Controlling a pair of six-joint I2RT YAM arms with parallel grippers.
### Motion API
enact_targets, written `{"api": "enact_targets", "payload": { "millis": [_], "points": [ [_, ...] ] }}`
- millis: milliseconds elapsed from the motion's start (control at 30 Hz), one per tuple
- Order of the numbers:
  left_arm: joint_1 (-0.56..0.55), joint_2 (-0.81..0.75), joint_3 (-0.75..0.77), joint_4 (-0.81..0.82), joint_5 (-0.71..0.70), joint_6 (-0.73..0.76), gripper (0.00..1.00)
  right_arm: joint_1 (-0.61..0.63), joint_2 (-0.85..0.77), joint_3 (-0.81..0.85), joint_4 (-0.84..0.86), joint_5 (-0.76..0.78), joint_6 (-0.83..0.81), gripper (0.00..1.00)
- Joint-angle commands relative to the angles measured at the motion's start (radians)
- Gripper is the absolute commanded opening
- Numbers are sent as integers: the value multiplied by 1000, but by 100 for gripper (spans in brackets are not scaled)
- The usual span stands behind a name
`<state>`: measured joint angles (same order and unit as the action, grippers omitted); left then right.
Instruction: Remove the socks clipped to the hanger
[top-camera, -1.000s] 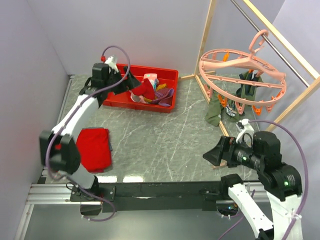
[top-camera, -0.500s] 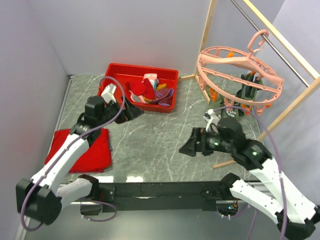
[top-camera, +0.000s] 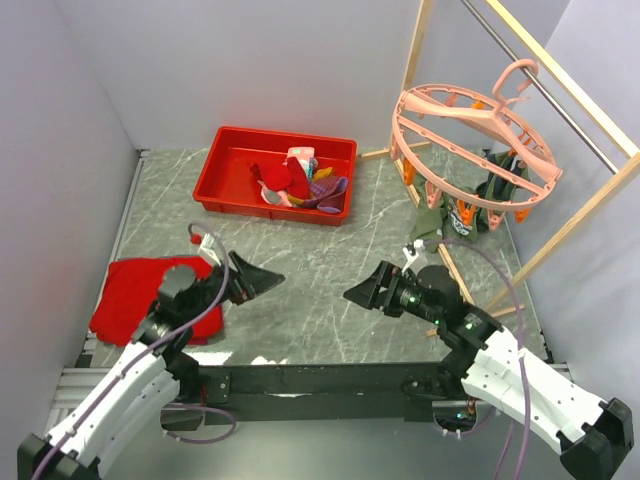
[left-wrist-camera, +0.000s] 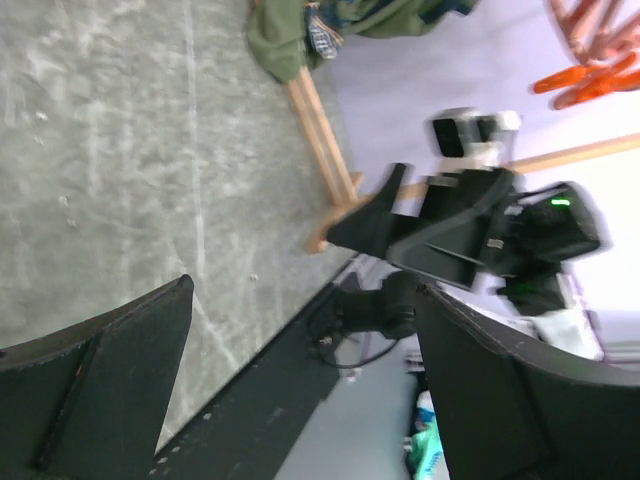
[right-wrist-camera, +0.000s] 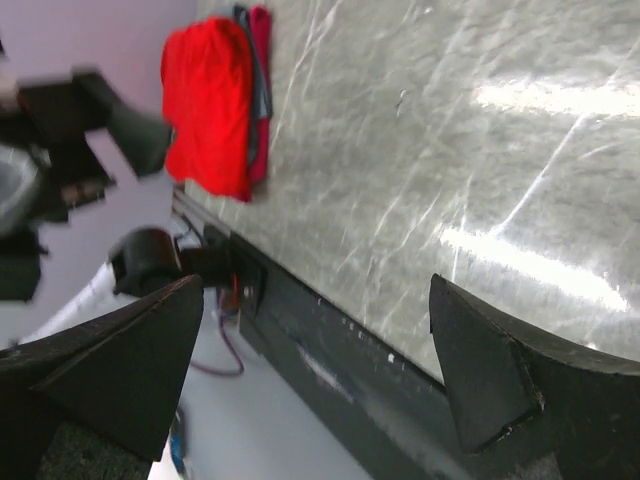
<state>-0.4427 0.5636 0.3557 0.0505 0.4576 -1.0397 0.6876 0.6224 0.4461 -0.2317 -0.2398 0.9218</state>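
The pink ring hanger (top-camera: 475, 135) hangs from the rail at the right, with orange clips (top-camera: 466, 213) under it. An olive green sock (top-camera: 430, 225) and a darker green one (top-camera: 499, 176) dangle beneath the ring. Several more socks (top-camera: 300, 182) lie in the red bin (top-camera: 222, 160). My left gripper (top-camera: 258, 278) is open and empty, low over the near table, pointing right. My right gripper (top-camera: 360, 294) is open and empty, pointing left toward it. The left wrist view shows the olive sock (left-wrist-camera: 285, 40) far off and the jaws (left-wrist-camera: 302, 290) wide apart.
A flat red cloth (top-camera: 135, 295) lies at the near left beside my left arm, also seen in the right wrist view (right-wrist-camera: 210, 100). The wooden frame (top-camera: 455, 270) of the rail runs along the table's right side. The black table edge (top-camera: 320, 378) is just below both grippers.
My left gripper has left the red bin and pulled back to the near edge. My right arm has swung left and low. The hanger has swayed slightly.
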Motion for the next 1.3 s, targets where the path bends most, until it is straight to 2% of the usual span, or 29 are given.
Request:
{"api": "enact_targets", "payload": {
  "millis": [0,67,167,267,367,500,567,600,733,933,1033,1100,1133,1200,1233,1267],
  "points": [
    [-2,-141,-128,123,47,-134,96,7,-20,-128,209,83,134,100],
    [-2,-183,-225,210,78,-192,96,7,-4,-196,229,82,140,100],
    [-2,-277,-347,302,90,-271,96,6,5,-301,351,24,128,100],
    [-2,-387,-440,319,82,-318,96,3,-41,-415,446,10,190,100],
    [-2,-510,-521,286,64,-376,96,1,-152,-500,445,57,245,100],
    [-2,-669,-515,128,38,-352,96,0,-344,-595,381,94,324,100],
    [-1,-700,-514,45,29,-344,96,-3,-470,-635,310,134,380,100],
    [-2,-720,-514,25,21,-342,96,-3,-515,-635,190,157,396,100],
    [-2,-723,-514,-18,16,-321,96,-2,-726,-635,-6,200,433,100],
    [-2,-683,-514,-11,10,-304,96,-2,-805,-632,-120,206,437,100],
    [-1,-686,-514,83,36,-357,96,-3,-834,-612,-54,127,376,100],
    [-2,-702,-518,182,56,-410,96,-3,-871,-629,84,53,353,100],
    [-2,-709,-521,312,65,-480,96,-3,-918,-632,142,-14,347,100],
    [-2,-729,-531,459,64,-558,96,-3,-909,-613,332,-62,365,100],
    [-2,-729,-537,624,61,-644,96,-3,-885,-615,421,-116,402,100],
    [-2,-726,-541,700,34,-683,96,-3,-877,-618,618,-133,434,100]
  ]
}}
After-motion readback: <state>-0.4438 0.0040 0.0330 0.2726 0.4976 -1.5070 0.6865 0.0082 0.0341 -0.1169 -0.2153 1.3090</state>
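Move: The nearest green sock still hangs about 22 cm ahead of my right hand, 19 cm to its right and nearly level with it. From that hand, the pink hanger's ring is some 19 cm ahead, 20 cm right and 17 cm up. My left hand has the same sock roughly 20 cm ahead and 33 cm right, slightly lower; from there the red tray lies about 37 cm ahead, 4 cm left and 18 cm below. Both my hands are empty and stay wide open as I settle them back towards my bases, touching nothing. My right hand sinks about 10 cm, climbs back, then dips and rises again, ending slightly lower, back and right. My left hand draws back some 5 cm, away from the tray, bobbing down and up twice. On both hands the fingertips tilt up, 20 to 25 degrees. ##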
